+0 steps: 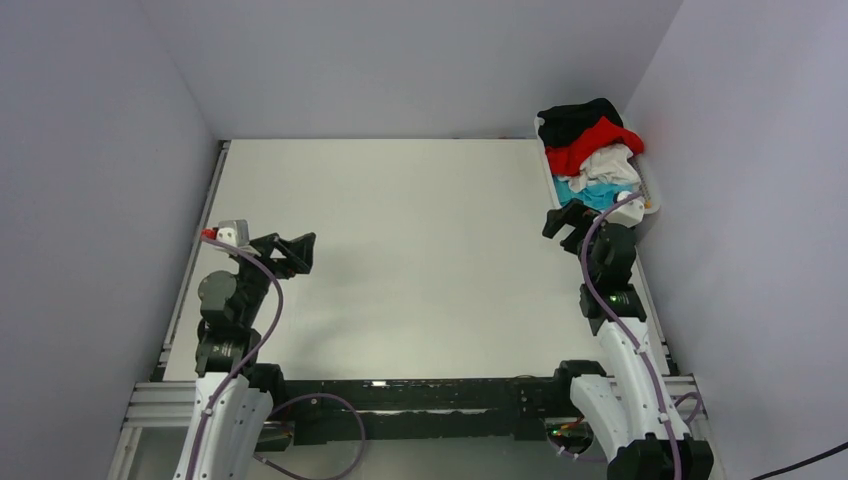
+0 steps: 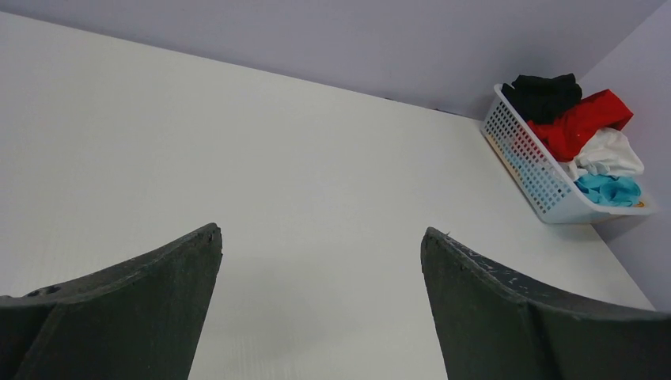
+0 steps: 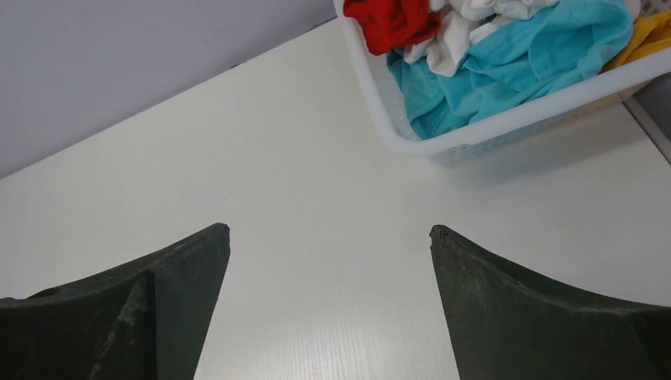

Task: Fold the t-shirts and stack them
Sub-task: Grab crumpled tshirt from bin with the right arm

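The t-shirts lie heaped in a white basket [image 1: 648,192] at the table's far right corner: a black one [image 1: 575,118] at the back, a red one [image 1: 592,143], a white one [image 1: 610,162] and a turquoise one [image 1: 595,193] nearest me. The heap also shows in the left wrist view [image 2: 581,120] and the right wrist view [image 3: 506,63]. My left gripper [image 1: 297,253] is open and empty above the left side of the table. My right gripper [image 1: 567,222] is open and empty just in front of the basket's near end.
The white table [image 1: 420,250] is walled by grey panels at the back and both sides. A yellow cloth [image 3: 649,28] shows in the basket's right end. The arm bases and a black rail [image 1: 420,400] run along the near edge.
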You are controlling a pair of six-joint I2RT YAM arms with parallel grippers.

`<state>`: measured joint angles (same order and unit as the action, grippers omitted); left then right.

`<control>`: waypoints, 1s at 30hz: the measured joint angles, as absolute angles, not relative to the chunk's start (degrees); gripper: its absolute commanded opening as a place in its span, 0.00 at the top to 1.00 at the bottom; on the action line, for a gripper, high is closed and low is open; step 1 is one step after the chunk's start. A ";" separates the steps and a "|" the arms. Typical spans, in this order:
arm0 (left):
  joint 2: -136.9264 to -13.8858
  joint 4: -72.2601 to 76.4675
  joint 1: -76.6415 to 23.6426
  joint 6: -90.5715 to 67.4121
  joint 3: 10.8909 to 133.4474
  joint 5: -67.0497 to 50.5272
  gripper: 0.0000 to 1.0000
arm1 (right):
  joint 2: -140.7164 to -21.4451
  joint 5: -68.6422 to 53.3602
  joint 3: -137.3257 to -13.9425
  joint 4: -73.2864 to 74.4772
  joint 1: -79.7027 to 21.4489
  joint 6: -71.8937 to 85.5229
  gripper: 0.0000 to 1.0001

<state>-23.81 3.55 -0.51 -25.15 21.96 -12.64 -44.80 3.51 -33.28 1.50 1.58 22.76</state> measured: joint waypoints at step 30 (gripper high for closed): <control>-27.29 7.05 -0.51 -24.60 21.52 -10.57 0.01 | -94.02 17.98 -76.03 7.35 8.43 21.47 0.03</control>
<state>-27.29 7.05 -0.51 -24.60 21.52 -10.57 -94.02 17.98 -76.03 7.35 8.43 21.47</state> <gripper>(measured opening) 0.987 0.988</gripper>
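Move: The bin stands ahead and to the right of the open right hand. The white t-shirt in it lies about 18 cm ahead, 12 cm right and some 10 cm lower. The blue t-shirt is about 7 cm nearer than the white one and 2 cm left of it, and the red one about 5 cm beyond it and 2 cm left. From the idle left hand the white t-shirt lies roughly 24 cm ahead and 67 cm right, about 12 cm lower. Forward and to the right, slow at first and then fast, the right hand swings out over the bin's near rim towards the white t-shirt, some 16 cm out and 11 cm across at nearly unchanged height. The wrist turns about 20 degrees clockwise and tips the fingers down by over 10 degrees; they stay wide open, with no contact to be seen. ##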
